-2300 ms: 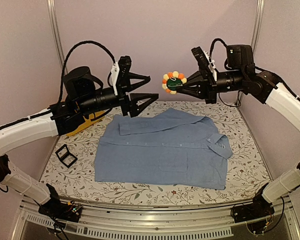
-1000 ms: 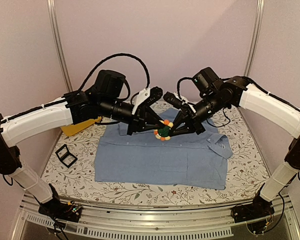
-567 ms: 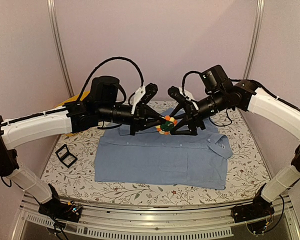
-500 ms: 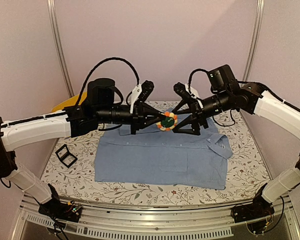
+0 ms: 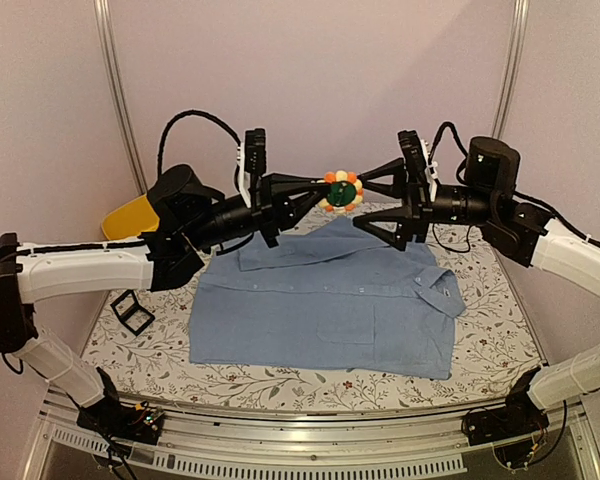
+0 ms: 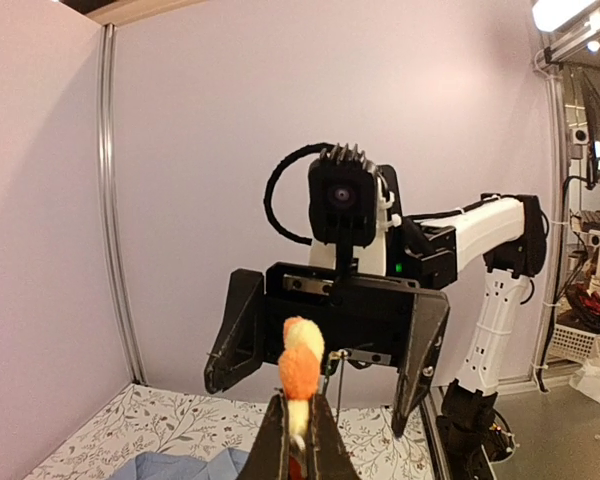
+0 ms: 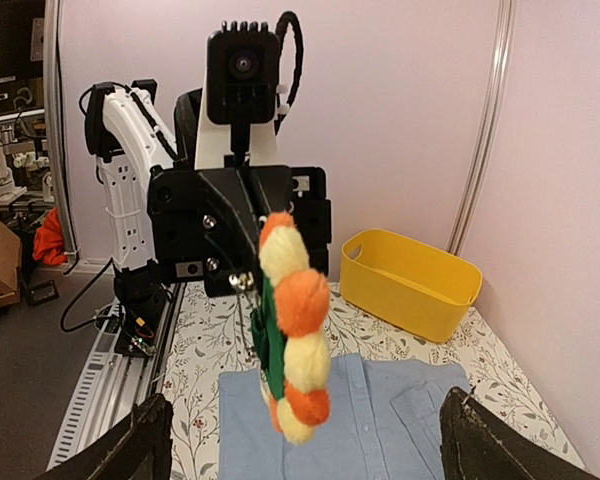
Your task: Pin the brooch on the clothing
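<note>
The brooch [image 5: 340, 190], a ring of orange and pale yellow pompoms round a green centre, hangs in the air high above the clothing [image 5: 320, 300], a light blue shirt lying flat on the table. My left gripper [image 5: 320, 190] reaches in from the left and is shut on the brooch's edge. In the left wrist view the brooch [image 6: 302, 365] stands pinched between the fingers [image 6: 277, 440]. My right gripper [image 5: 360, 200] faces it from the right, open, its fingers standing wide on either side of the brooch [image 7: 295, 330] without touching it.
A yellow basin [image 5: 130, 215] stands at the back left of the table, also seen in the right wrist view as the yellow basin [image 7: 410, 280]. A small black square box [image 5: 132, 310] lies left of the shirt. The tablecloth [image 5: 480, 340] has a floral print.
The left gripper closed on the brooch and the right gripper opened off it. Both arms are about as high as before, with the brooch still well above the shirt.
</note>
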You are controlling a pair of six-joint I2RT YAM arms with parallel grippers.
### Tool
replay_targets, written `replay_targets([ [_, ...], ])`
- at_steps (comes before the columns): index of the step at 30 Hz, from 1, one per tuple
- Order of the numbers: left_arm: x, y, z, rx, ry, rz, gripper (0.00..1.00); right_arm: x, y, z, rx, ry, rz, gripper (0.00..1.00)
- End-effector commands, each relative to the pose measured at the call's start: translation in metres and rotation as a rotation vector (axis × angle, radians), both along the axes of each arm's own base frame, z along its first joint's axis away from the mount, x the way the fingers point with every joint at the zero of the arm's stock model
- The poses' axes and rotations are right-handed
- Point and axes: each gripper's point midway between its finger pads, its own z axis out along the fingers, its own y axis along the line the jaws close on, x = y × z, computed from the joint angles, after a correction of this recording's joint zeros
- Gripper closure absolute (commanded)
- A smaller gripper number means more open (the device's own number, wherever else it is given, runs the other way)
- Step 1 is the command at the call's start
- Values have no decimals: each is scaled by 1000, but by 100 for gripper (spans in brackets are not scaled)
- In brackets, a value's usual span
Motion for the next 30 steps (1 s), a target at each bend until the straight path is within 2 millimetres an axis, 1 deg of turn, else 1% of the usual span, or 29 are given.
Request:
replay_targets([
  [1,-5,-2,14,-49,-66,-35,100,-5,4,32,112,-59,61,11],
  [4,-2,-3,11,-50,-73,-38,100,-6,8,34,124,-78,95,16],
  [6,0,-4,10,-46,-75,-41,100,-5,11,33,124,-74,110,22],
  [9,2,-5,9,-40,-75,-45,100,-1,15,30,121,-66,115,29],
  [11,2,-6,8,-37,-75,-47,100,-1,16,31,128,-70,119,34],
  [15,3,-7,8,-34,-73,-48,100,-1,17,33,141,-64,131,40],
  [18,2,-8,8,-32,-72,-52,100,-1,17,32,145,-61,130,47],
  [20,2,-8,8,-29,-70,-57,100,-1,17,32,147,-60,130,49],
  [24,2,-9,7,-28,-66,-63,100,-1,17,34,153,-53,132,48],
  [30,1,-9,7,-27,-67,-66,100,3,19,33,153,-43,120,52],
])
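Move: The brooch sits upright in the left hand's shut fingertips, its middle some 3 cm to the right of that hand and 1 cm above. From the open right hand it is about 5 cm to the left, 1 cm ahead and 3 cm up, with the pin on its green back roughly 2 cm closer to the base than its middle. The shirt lies flat around 40 cm below, its middle some 10 cm ahead and 6 cm left of the right hand. The brooch stays pinched in the left fingers, which ease it about 1 cm right to meet the right hand. The right hand rises some 2 cm and reaches about 2 cm left, tipping its fingers slightly up and turning a little counter-clockwise while they close to about half open, one on each side of the brooch's near edge. Contact with the pin can't be made out. ##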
